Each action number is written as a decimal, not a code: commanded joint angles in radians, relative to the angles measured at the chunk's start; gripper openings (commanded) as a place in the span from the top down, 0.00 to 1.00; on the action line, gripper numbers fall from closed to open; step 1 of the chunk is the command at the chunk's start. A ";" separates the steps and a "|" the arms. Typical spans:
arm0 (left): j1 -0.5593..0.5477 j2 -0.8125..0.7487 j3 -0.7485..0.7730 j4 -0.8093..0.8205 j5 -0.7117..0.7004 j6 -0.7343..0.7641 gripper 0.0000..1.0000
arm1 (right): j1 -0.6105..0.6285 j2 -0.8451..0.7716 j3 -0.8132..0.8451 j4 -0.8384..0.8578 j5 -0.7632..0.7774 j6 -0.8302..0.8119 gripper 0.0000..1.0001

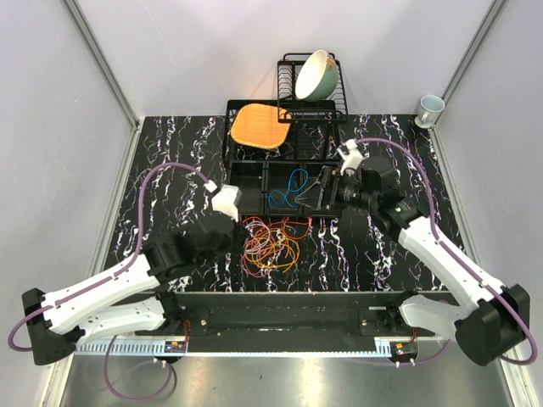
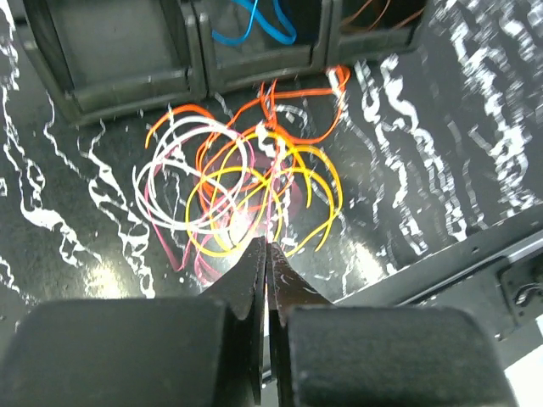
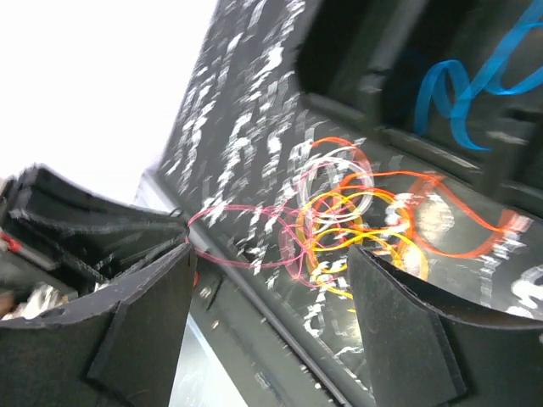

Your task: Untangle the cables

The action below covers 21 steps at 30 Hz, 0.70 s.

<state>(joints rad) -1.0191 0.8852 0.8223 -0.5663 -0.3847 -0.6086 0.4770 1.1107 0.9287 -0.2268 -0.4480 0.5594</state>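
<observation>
A tangle of thin cables [image 1: 271,246] in orange, yellow, white and pink lies on the black marbled table in front of the black bins. It also shows in the left wrist view [image 2: 246,178] and the right wrist view [image 3: 365,229]. My left gripper [image 1: 238,225] is at the tangle's left edge. Its jaws are shut [image 2: 267,248] on a pink cable [image 3: 246,225], which is stretched taut from the tangle. A blue cable [image 1: 293,188] lies in the middle bin. My right gripper [image 1: 321,192] hovers over the right bin, open and empty [image 3: 267,280].
A black three-compartment bin [image 1: 250,181] stands behind the tangle. A dish rack [image 1: 327,106] holds a green bowl [image 1: 316,75] and an orange plate [image 1: 257,125]. A cup [image 1: 430,108] stands at the back right. The table's front rail [image 1: 280,309] is close below the tangle.
</observation>
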 commanded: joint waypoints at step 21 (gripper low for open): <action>0.030 -0.020 0.112 0.000 -0.066 0.010 1.00 | 0.276 0.345 -0.051 0.210 0.028 0.017 0.27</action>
<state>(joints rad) -1.0000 0.8726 0.9012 -0.5835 -0.4171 -0.5953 0.7208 1.4097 0.9039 -0.1307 -0.4797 0.5247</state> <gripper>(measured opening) 0.002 0.738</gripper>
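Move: The tangle of white, orange, yellow and pink cables lies on the table about 9 cm to the right hand's left, some 4 cm nearer the base and roughly 22 cm below. Beyond the tangle, in the middle bin, the blue cable sits about 9 cm ahead of the right hand, 4 cm left and 19 cm down. From the left hand, which holds up an end of the pink cable, the tangle is about 3 cm ahead, 6 cm right and 17 cm below. The pink cable, still pinched in the shut left fingers, is lifted about 3.5 cm higher and then held up there. The right hand comes in open towards the tangle below, moving left and somewhat back, then ever more steeply down, about 13 cm in all; its wrist swings roughly 15 degrees counter-clockwise and the fingers tip further down without closing. ##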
